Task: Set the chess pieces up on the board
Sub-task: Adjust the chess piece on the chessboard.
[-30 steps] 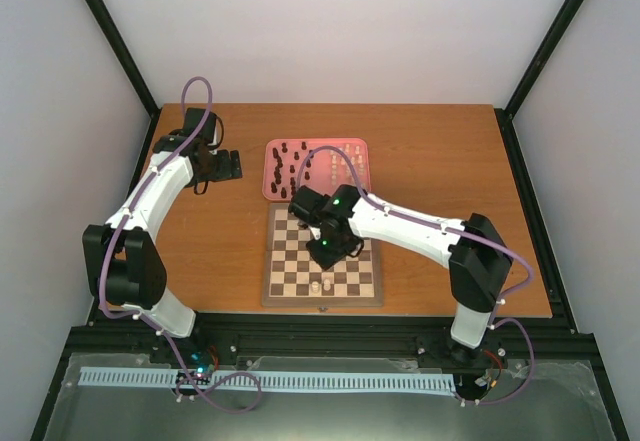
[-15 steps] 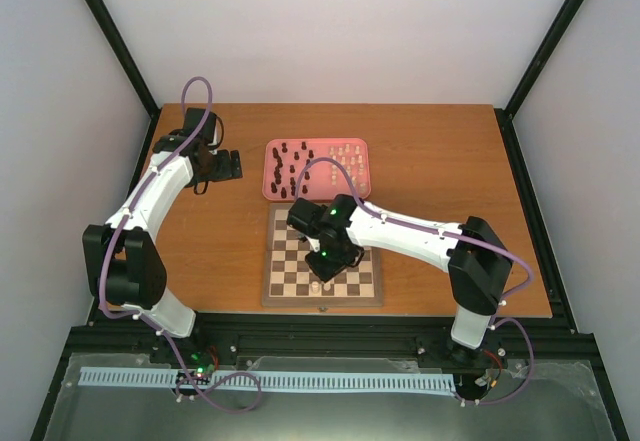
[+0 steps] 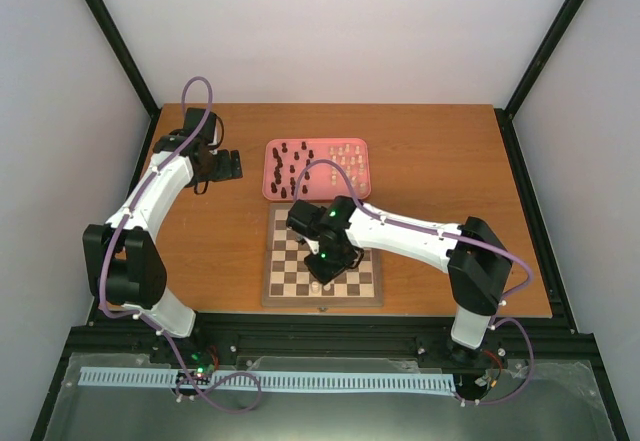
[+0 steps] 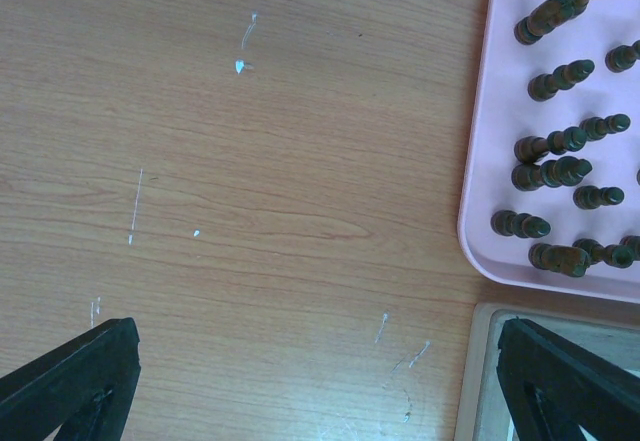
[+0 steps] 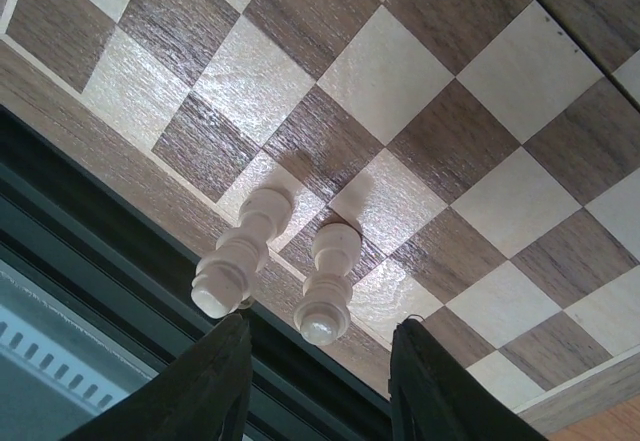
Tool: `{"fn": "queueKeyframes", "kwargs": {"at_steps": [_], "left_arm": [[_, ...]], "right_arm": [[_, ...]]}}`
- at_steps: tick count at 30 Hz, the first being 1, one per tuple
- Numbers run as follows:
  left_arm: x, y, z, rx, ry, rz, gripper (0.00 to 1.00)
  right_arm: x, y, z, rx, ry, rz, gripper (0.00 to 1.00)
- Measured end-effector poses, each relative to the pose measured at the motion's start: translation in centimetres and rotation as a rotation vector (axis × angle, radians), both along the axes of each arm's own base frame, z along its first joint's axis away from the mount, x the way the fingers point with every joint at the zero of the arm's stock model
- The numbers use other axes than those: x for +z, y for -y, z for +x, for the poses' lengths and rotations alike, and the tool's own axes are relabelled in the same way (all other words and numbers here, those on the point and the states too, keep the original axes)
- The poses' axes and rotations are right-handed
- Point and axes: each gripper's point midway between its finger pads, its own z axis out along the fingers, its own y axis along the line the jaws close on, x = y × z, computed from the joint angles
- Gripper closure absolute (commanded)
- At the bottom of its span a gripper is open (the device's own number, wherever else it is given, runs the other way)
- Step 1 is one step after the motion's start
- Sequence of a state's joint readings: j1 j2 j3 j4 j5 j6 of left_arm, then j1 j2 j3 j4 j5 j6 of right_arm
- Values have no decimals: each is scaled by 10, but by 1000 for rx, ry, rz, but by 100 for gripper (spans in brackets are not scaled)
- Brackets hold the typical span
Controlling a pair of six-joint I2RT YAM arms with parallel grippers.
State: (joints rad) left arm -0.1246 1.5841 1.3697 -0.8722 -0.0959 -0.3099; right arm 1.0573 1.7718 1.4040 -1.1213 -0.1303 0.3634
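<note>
The board (image 3: 290,261) lies in the middle of the table. Two cream-white chess pieces (image 5: 240,251) (image 5: 328,286) stand side by side on its near row. My right gripper (image 5: 320,381) hangs open just above them, and the right-hand piece stands in the gap between the fingers (image 5: 200,381) without touching either. From above, that gripper (image 3: 325,273) is over the board's near edge. My left gripper (image 4: 320,381) is open and empty over bare table left of the pink tray (image 4: 490,161), which holds the dark chess pieces (image 4: 560,151).
The pink tray (image 3: 268,186) sits just behind the board, with dark pieces on its left and cream ones (image 3: 348,156) on its right. A corner of the board's border (image 4: 470,381) shows by the left gripper's right finger. A black frame rail runs along the table's near edge.
My right arm has moved from the board's middle toward its near edge and lowered over the two cream pieces. The left arm has stayed still.
</note>
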Motion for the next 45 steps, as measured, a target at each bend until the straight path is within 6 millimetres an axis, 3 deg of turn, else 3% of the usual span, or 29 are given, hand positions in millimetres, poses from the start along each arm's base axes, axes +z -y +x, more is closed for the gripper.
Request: {"fn": "queueKeyframes", "kwargs": {"at_steps": [18, 21, 32, 45], "left_arm": [[0, 0, 0, 0, 0, 0, 0], [0, 0, 0, 0, 0, 0, 0], [-4, 0, 1, 0, -11, 1, 0], [-4, 0, 1, 0, -11, 1, 0]], "right_arm": [[-18, 3, -3, 10, -17, -37, 64], [-18, 3, -3, 13, -17, -37, 73], [-18, 3, -4, 28, -16, -36, 81], [-17, 4, -7, 40, -33, -34, 84]]}}
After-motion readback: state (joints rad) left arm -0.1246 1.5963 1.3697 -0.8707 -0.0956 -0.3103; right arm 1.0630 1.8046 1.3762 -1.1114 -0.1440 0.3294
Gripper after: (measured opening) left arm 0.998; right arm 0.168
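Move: The round-headed white piece stands on the board's nearest row almost under the right hand, its middle about 1 cm back, on the hand's left-right line and some 4 cm below. The flat-topped white piece is about 3 cm to its left on the next square. The board's middle lies roughly 9 cm ahead, 1 cm left and 6 cm below. From the left hand, the round-headed piece is about 26 cm back, 22 cm right and 12 cm below. The round-headed white piece is taken between the right hand's half-open fingers: the hand sinks about 2 cm over it, fingers pointing down, and holds there. Then the fingers close from either side and pinch its upper part, clear of the flat-topped neighbour, the hand easing back barely half a centimetre as they settle. ##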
